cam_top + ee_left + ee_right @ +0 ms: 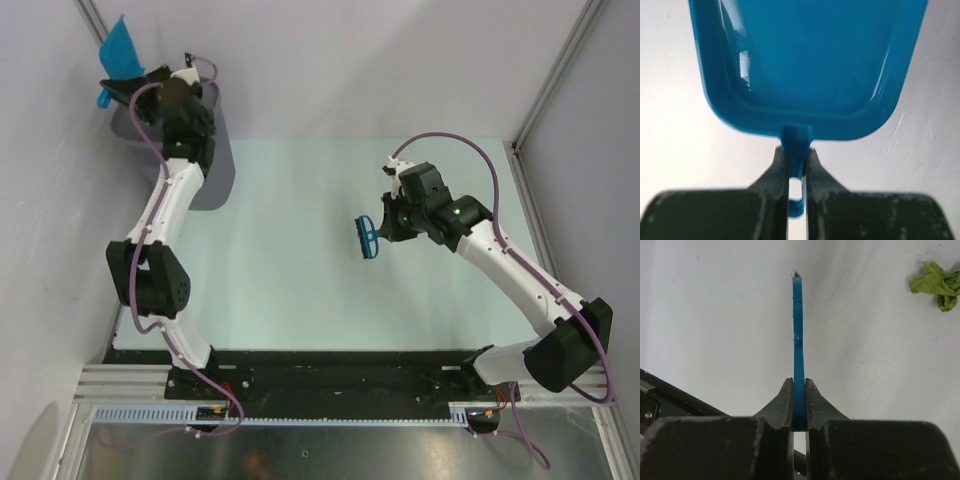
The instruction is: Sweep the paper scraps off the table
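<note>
The pale mint table (300, 290) shows no scraps in the top view. One crumpled green paper scrap (936, 284) lies on the table at the upper right of the right wrist view, well off to the side of the brush. My right gripper (388, 228) (798, 384) is shut on the handle of a blue brush (368, 238) (798, 335), seen edge-on, held over the table's middle. At the far left corner my left gripper (142, 82) (796, 152) is shut on the handle of a blue dustpan (120, 48) (810, 65), lifted and tilted; no scraps show in its tray.
A grey wastebasket (220, 165) stands at the table's far left, under and beside the left arm. White walls and metal frame posts (555, 70) close in the back and sides. The black mounting rail (330, 365) runs along the near edge.
</note>
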### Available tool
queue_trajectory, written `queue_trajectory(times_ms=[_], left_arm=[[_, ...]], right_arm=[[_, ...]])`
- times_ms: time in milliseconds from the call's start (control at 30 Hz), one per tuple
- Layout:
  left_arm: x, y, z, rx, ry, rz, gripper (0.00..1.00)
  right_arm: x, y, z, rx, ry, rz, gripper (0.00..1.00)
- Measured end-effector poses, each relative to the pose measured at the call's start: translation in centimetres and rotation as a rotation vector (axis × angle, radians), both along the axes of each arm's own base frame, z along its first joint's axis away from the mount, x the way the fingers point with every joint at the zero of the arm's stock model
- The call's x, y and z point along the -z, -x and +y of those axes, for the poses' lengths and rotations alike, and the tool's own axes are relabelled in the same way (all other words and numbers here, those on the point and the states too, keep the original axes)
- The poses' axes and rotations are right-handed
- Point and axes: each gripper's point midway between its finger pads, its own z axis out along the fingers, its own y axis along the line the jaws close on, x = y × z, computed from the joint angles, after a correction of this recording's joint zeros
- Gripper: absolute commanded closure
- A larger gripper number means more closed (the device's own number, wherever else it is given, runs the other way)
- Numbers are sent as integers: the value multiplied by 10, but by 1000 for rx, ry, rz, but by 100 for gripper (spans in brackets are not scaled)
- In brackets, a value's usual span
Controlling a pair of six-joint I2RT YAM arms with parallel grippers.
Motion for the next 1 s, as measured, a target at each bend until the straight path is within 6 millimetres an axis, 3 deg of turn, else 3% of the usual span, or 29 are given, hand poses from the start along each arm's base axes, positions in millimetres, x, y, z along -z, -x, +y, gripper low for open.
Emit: queue_trajectory(times_ms=[133,300,433,500,600,833,1000], left_arm=[[-28,-11,-13,140,100,12,100],[-51,24,-36,311,226,-87,100],[-47,35,-56,452,352,-104,100],[-37,32,-66,510,422,-88,100],[-6,22,-72,541,513,-19,100],[66,-16,-51,475,711,111,100],[99,-13,-47,463,860,160,100]], right_arm=[[-3,-3,-7,33,23,-25,100],[-14,-14,-31,131,71,-96,100],[-15,-32,-69,271,141,-129,100],[-16,-40,-90,340,169,-138,100],[-16,-47,-113,403,197,-144,100],[-16,-47,-114,390,205,-146,100],[-15,-47,-113,377,205,-143,100]])
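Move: Over at the far left, the left hand grips the dustpan high above the bin, whose middle is about 8 cm to its right, 3 cm farther out and some 30 cm down. The right hand holds the brush above the table; the last green scraps lie roughly 12 cm ahead, 11 cm to its right and some 17 cm below. Swinging right about 11 cm and forward some 5, the right hand carries the brush to the scraps, turning clockwise, then holds there. The left hand lifts about 5 cm while drawing right and back, then sinks some 15 towards the bin, easing forward and partly back left, its left side rolling down about 50 degrees with a clockwise turn; both grips stay shut. ##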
